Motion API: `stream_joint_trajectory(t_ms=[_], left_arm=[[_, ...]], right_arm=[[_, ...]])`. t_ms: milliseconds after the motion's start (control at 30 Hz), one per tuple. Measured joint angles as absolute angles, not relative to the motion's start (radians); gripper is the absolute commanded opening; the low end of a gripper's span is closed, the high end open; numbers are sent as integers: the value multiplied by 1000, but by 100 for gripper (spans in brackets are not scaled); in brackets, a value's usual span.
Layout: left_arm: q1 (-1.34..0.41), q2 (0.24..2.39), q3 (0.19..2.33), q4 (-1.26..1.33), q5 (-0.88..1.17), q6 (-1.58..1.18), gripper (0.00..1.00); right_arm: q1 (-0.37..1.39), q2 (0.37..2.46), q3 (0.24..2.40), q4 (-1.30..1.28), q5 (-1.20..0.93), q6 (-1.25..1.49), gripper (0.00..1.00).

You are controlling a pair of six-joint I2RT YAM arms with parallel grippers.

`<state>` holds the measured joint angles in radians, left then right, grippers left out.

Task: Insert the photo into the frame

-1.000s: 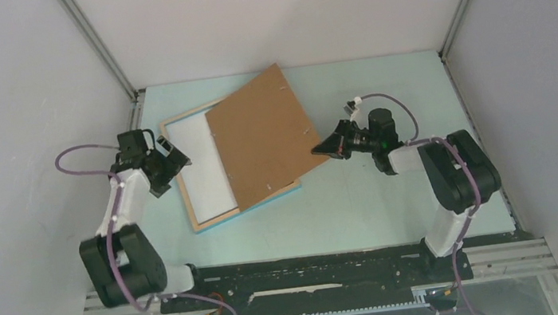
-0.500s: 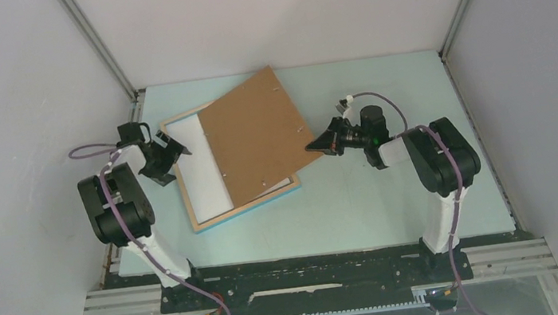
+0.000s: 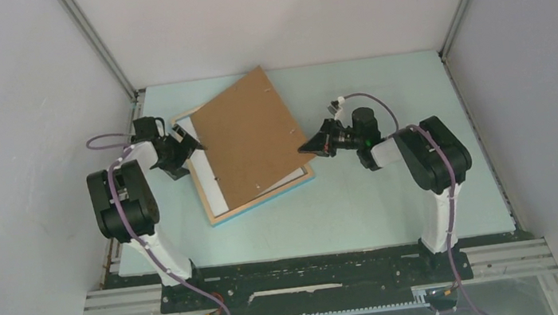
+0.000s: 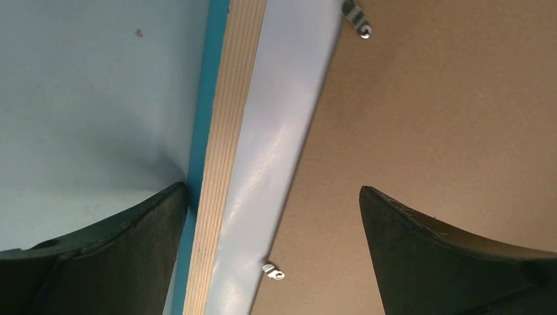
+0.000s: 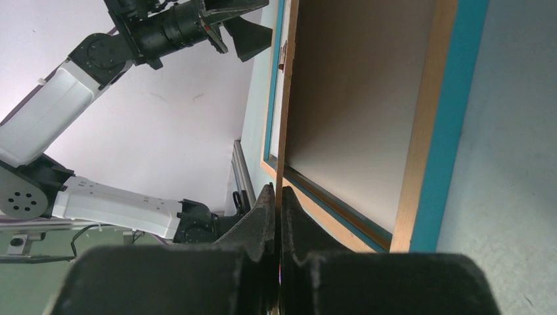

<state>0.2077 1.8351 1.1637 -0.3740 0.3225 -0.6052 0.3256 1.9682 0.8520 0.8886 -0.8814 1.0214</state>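
The frame [image 3: 265, 197] lies face down on the table, light wood up and its teal edge [image 4: 200, 131] showing. In it lies the photo [image 3: 209, 180], only a white strip [image 4: 282, 131] of its back visible. A brown backing board [image 3: 250, 141] covers the rest. My right gripper [image 3: 305, 148] is shut on the board's right edge [image 5: 281, 164] and holds that edge above the frame's rail [image 5: 446, 118]. My left gripper [image 3: 192, 142] stands open over the frame's left rail, one finger [image 4: 111, 249] outside the frame and the other over the board.
Small metal tabs [image 4: 358, 26] [image 4: 272, 270] sit along the board's left edge. Grey cell walls and corner posts [image 3: 131, 87] close in the pale green table [image 3: 378, 209]. The left arm [image 5: 177, 26] shows across the frame in the right wrist view.
The board has slid left over the white sheet, leaving a narrower strip. The frame has shifted right and turned. My left gripper has come to the frame's left rail.
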Motion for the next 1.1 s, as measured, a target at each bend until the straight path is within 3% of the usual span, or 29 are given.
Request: stream_joint_trajectory(t_ms=[800, 900, 1033, 1100], left_arm=[[200, 1839, 1164, -353, 336, -614, 100], [200, 1839, 1164, -353, 336, -614, 100], [199, 1840, 1164, -350, 339, -620, 100], [196, 1840, 1164, -350, 343, -622, 100]], right_arm=[[437, 2056, 964, 773, -817, 966, 0], [437, 2056, 965, 768, -820, 960, 21], [434, 2048, 977, 661, -809, 872, 40], [435, 2040, 1006, 540, -787, 801, 57]])
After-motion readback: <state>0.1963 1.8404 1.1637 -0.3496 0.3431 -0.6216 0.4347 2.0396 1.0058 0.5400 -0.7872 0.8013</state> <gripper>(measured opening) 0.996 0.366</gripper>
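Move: The right hand pinches the backboard's raised right edge, the board's middle about 13 cm to its left, 5 cm ahead and 3 cm below. The frame it is being brought into has its middle some 15 cm left, 5 cm ahead and 7 cm down; the frame's left rail is roughly 28 cm left, level ahead. From the left hand, that rail lies 3 cm left and 2 cm below, the backboard's middle about 14 cm right and 3 cm ahead. The right hand carries the pinched backboard about 4.5 cm left across the frame while sinking a little, sliding its far edge up to the left rail, then stops there, drops another couple of centimetres with the fingertips tipping down some 10 degrees, and begins to open around the board's edge. The left hand, fingers wide open, stays nearly in place with its outer finger still against the outside of the left rail, easing under a centimetre to the right as a backstop. ##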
